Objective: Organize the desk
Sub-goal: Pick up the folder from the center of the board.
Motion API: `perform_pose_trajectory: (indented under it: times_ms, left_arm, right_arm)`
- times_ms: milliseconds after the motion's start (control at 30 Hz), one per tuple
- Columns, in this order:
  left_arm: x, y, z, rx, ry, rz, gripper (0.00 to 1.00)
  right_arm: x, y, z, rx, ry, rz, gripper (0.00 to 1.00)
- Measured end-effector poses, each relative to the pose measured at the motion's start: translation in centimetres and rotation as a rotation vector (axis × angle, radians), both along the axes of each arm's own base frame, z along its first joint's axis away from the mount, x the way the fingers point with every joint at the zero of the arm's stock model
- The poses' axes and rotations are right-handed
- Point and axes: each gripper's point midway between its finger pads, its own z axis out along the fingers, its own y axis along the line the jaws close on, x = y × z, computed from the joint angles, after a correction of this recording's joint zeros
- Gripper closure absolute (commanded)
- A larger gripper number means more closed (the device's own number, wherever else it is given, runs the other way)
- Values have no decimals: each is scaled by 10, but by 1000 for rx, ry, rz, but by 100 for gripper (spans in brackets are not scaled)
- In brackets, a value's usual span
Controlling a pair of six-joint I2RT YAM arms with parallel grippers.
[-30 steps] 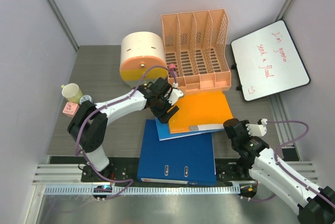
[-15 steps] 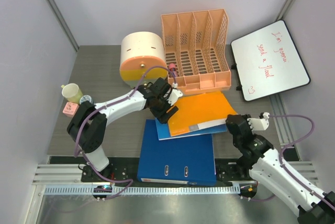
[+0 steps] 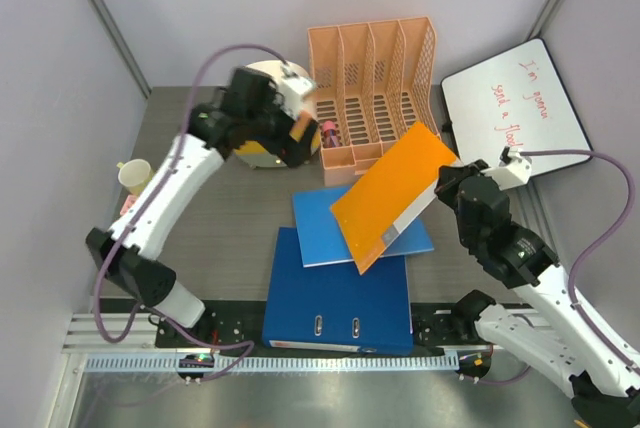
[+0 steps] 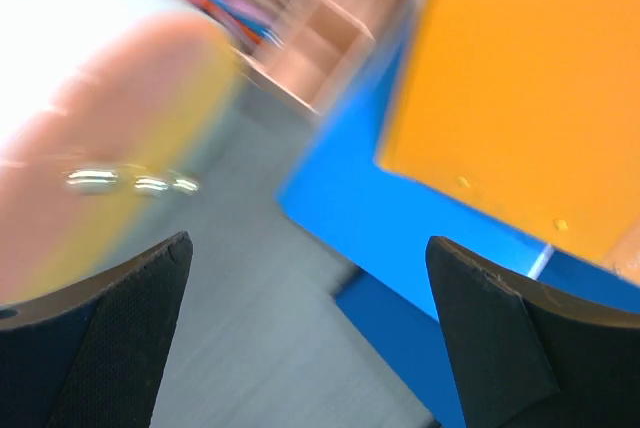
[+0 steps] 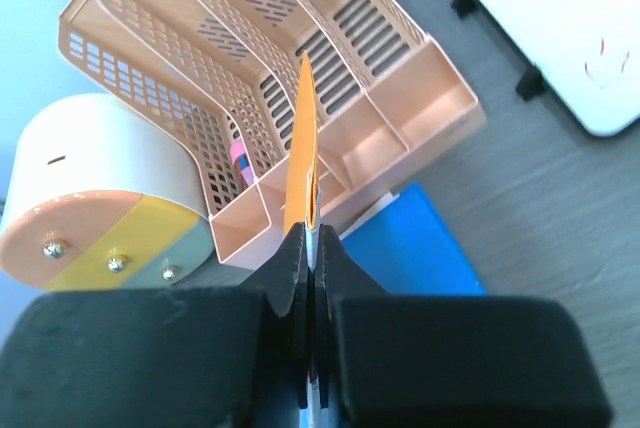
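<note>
On the dark grey desk [image 3: 230,218] a light blue folder [image 3: 325,233] lies partly over a dark blue binder [image 3: 340,298]. Above them an orange folder [image 3: 390,198] hangs tilted. My right gripper [image 3: 447,183] is shut on its right edge. In the right wrist view the orange folder [image 5: 303,138] is seen edge-on, pinched in the right gripper [image 5: 306,236], and it points toward the peach file rack [image 5: 250,68]. My left gripper [image 3: 297,130] is raised beside the round white and yellow container [image 3: 262,83]. The left gripper [image 4: 308,243] is open and empty above the desk [image 4: 250,348].
The peach file rack [image 3: 375,88] stands at the back with a pink item in its left slot. A whiteboard [image 3: 515,113] with red writing leans at the right. A pale cup [image 3: 135,176] sits at the left edge. The view from the left wrist is blurred.
My left gripper opened, let go of the orange folder's left corner and swung up and back toward the round container. The right gripper lifted the folder by its right edge.
</note>
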Motion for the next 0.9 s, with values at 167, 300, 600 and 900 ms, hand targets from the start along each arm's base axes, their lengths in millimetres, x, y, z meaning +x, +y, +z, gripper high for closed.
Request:
perform_pose_trajectory:
  times_ms: [167,300,600,900]
  left_arm:
    - [38,68,119,-144,-238,183,0]
    - [25,94,140,-162,-271,225,0]
    - [28,96,62,-95,-60,240,0]
    - [31,95,33,-80,9,250,0]
  right_arm:
    - [12,7,41,-154,-58,78,99]
    - [26,21,73,-248,-141,149,99]
    - [52,50,141,-400,-273,256,99]
    - [64,60,209,-460,-398,260,99]
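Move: The right hand already has the orange folder pinched by its edge, clear of the pile. From that hand the peach organizer's middle lies roughly 20 cm ahead, 13 cm left and 14 cm lower; the drawer cabinet stands some 23 cm left of the organizer, level with it. The blue folder lies about 17 cm left of the right hand, level with it and 25 cm below. From the left hand the organizer is about 14 cm ahead, 17 cm right and 12 cm below. Still pinching the orange folder's edge, the right hand carries it up some 20 cm, easing about 6 cm forward and 6 cm left to the organizer's side, while the wrist tips up, rolls left side down and turns counter-clockwise. The empty left hand, staying open, swings up and left away from the folders, then sinks most of the way back down beside the cabinet. ##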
